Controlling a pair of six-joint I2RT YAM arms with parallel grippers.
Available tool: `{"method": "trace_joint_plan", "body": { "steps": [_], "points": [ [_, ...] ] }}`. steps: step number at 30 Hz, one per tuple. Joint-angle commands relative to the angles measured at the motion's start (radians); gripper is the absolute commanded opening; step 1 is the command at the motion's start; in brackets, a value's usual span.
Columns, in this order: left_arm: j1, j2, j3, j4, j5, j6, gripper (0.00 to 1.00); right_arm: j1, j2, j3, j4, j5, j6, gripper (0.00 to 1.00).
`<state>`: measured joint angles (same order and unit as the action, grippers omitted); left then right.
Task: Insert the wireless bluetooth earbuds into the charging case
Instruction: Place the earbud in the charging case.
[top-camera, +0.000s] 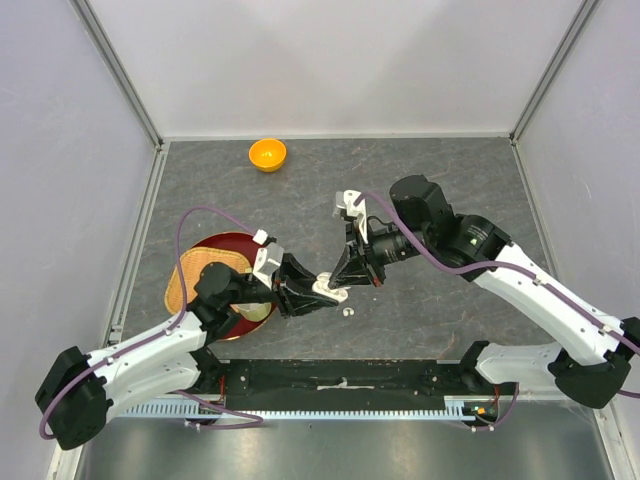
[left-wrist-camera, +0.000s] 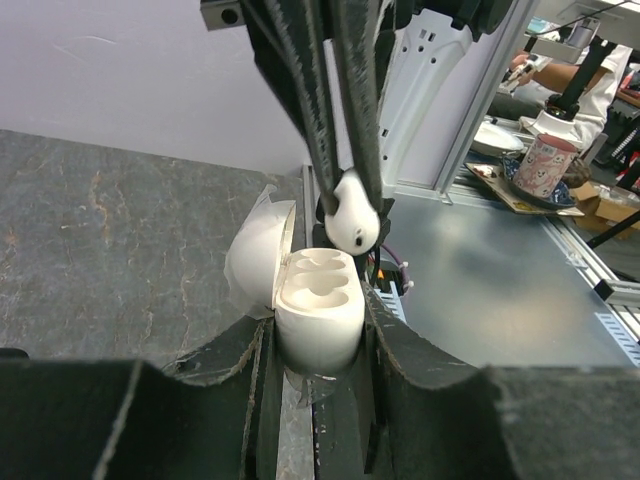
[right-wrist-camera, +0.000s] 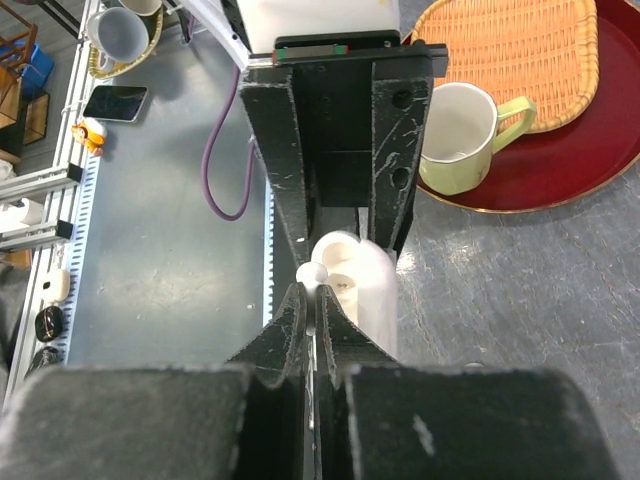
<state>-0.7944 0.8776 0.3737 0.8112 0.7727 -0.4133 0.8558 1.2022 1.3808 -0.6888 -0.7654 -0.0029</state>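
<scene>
The white charging case (left-wrist-camera: 318, 312) stands with its lid (left-wrist-camera: 255, 258) swung open and both sockets empty. My left gripper (left-wrist-camera: 318, 352) is shut on the case's lower body. My right gripper (right-wrist-camera: 314, 300) is shut on a white earbud (right-wrist-camera: 313, 272), which hangs just above the case's rim (right-wrist-camera: 368, 270), by the far socket. In the left wrist view that earbud (left-wrist-camera: 352, 220) is pinched between the right fingers (left-wrist-camera: 312, 110). In the top view the left gripper (top-camera: 312, 293) and the right gripper (top-camera: 343, 281) meet over the table's centre. Another white earbud (top-camera: 348, 312) lies on the table just below them.
A red tray (top-camera: 205, 250) at the left carries a woven basket (right-wrist-camera: 510, 50) and a pale green mug (right-wrist-camera: 455, 150). An orange bowl (top-camera: 267, 154) sits near the back wall. A metal rail (top-camera: 340, 385) runs along the near table edge.
</scene>
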Motion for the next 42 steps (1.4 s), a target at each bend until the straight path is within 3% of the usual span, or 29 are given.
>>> {"method": "trace_joint_plan", "body": {
  "steps": [1,14,22,31,42],
  "points": [
    [-0.011,0.001,0.045,0.054,0.028,-0.027,0.02,0.008,0.023,-0.009,0.067,0.003,0.0,0.06],
    [-0.016,-0.003,0.037,0.082,0.007,-0.035,0.02,0.025,0.053,-0.02,0.069,0.018,-0.008,0.06],
    [-0.019,-0.028,0.034,0.103,-0.059,0.005,0.02,0.04,0.069,-0.02,-0.003,0.127,-0.022,0.1],
    [-0.017,-0.04,0.021,0.108,-0.093,0.008,0.02,0.049,0.054,0.0,0.009,0.181,0.001,0.43],
    [-0.017,-0.088,-0.016,0.026,-0.162,0.036,0.02,0.049,-0.067,-0.032,0.207,0.371,0.118,0.5]
  ]
}}
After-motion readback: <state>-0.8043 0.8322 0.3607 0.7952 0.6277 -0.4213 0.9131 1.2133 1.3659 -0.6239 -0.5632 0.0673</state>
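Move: The charging case, held by its end in the left fingers, lid open on its forward side, lies about 3 cm below the right hand point, 1 cm forward and 1 cm left; the right fingers already pinch a white earbud. From the left hand the case's middle is about 2 cm right and 1 cm up. The mug on the table stands some 20 cm left of the right hand, about level fore and aft and roughly 20 cm lower. The earbud is carried down about 2 cm, left some 1.5 cm and slightly forward into the open case by the right hand, with a short pause on the way; then the right fingers open to about half and let go of it. The left hand keeps its grip on the case and late on shifts it about 2 cm forward, turning it slightly counter-clockwise and lifting it a little; the open right fingers rise about a centimetre too, still around the case. ##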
